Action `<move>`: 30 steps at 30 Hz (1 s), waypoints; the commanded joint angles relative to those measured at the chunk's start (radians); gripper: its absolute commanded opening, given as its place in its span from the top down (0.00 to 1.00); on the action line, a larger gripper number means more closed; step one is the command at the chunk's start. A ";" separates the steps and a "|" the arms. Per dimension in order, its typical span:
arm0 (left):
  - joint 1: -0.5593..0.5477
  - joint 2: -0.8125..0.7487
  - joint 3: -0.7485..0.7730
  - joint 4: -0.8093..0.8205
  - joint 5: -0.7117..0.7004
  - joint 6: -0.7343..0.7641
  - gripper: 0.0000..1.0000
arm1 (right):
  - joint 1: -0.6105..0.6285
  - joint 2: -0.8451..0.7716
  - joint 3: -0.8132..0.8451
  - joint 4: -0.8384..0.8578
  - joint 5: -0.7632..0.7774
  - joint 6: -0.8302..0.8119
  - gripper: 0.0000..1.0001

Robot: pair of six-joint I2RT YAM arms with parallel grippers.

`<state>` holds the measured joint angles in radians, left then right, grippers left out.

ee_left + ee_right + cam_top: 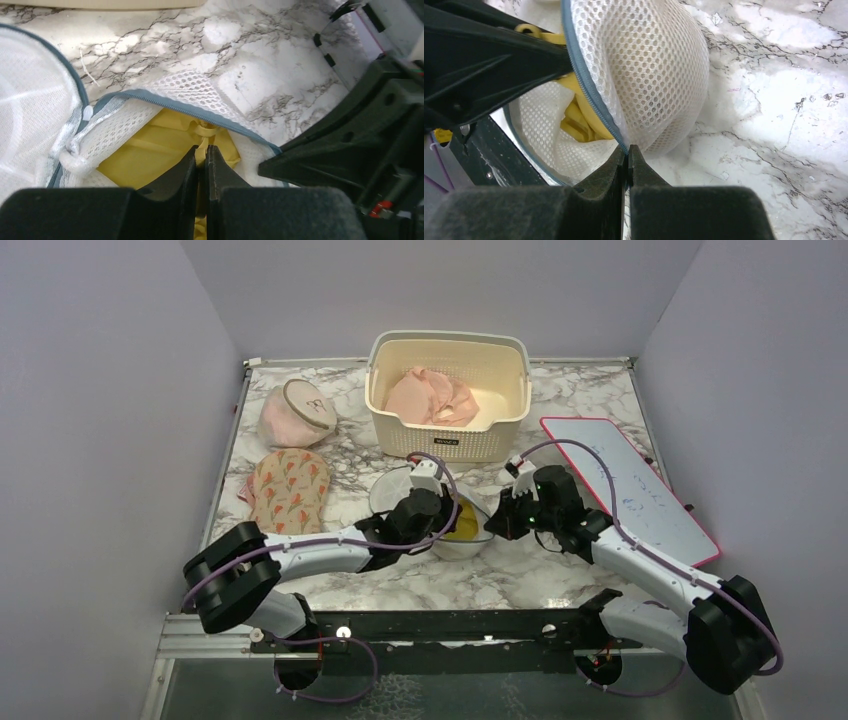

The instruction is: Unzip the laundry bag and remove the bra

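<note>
The laundry bag (474, 540), white mesh with a grey zip rim, lies unzipped between my two grippers, its round lid (390, 490) folded back to the left. Yellow bra (463, 525) fabric shows inside the opening. My left gripper (201, 150) reaches into the bag (190, 85) and is shut on a yellow strap of the bra (145, 155). On the bag's right side, my right gripper (628, 150) is shut on the grey zip rim of the bag (649, 75). The bra (579, 120) lies bunched behind that rim. Most of the bra is hidden in the mesh.
A cream perforated basket (449, 440) holding a pink garment (432, 398) stands behind the bag. A pinkish round bag (295, 415) and a floral cloth (290, 490) lie at the left. A white board with a pink rim (630, 485) lies at the right.
</note>
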<state>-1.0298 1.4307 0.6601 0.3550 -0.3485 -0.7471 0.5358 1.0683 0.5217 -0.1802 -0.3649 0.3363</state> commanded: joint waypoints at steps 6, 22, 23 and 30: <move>-0.004 -0.191 -0.002 0.042 0.084 0.096 1.00 | 0.004 -0.019 0.024 -0.008 0.047 0.010 0.99; -0.004 -0.339 0.001 0.035 0.271 0.280 1.00 | 0.004 -0.077 0.016 -0.021 0.120 0.027 0.99; -0.004 -0.342 0.008 0.042 0.299 0.291 1.00 | 0.004 -0.076 0.016 -0.022 0.118 0.027 0.99; -0.004 -0.400 0.057 0.111 0.432 0.316 1.00 | 0.004 -0.086 0.012 -0.017 0.112 0.026 0.99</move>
<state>-1.0298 1.0962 0.6579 0.3592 -0.0395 -0.4690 0.5358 1.0008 0.5220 -0.1947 -0.2756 0.3618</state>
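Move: The left fingers already pinch the yellow bra, whose lower part hangs in the open laundry bag, centred about 2 cm back, 2 cm right and 7 cm below. The bag's lid lies some 12 cm left and 4 cm ahead; the basket stands about 24 cm ahead, level left to right. From the right hand, which pinches the bag's rim, the bag's middle is about 6 cm left, level fore and aft, 4 cm below. Left lifts the pinched bra about 12 cm, easing back 5 and turning clockwise, while right keeps the bag's rim. ##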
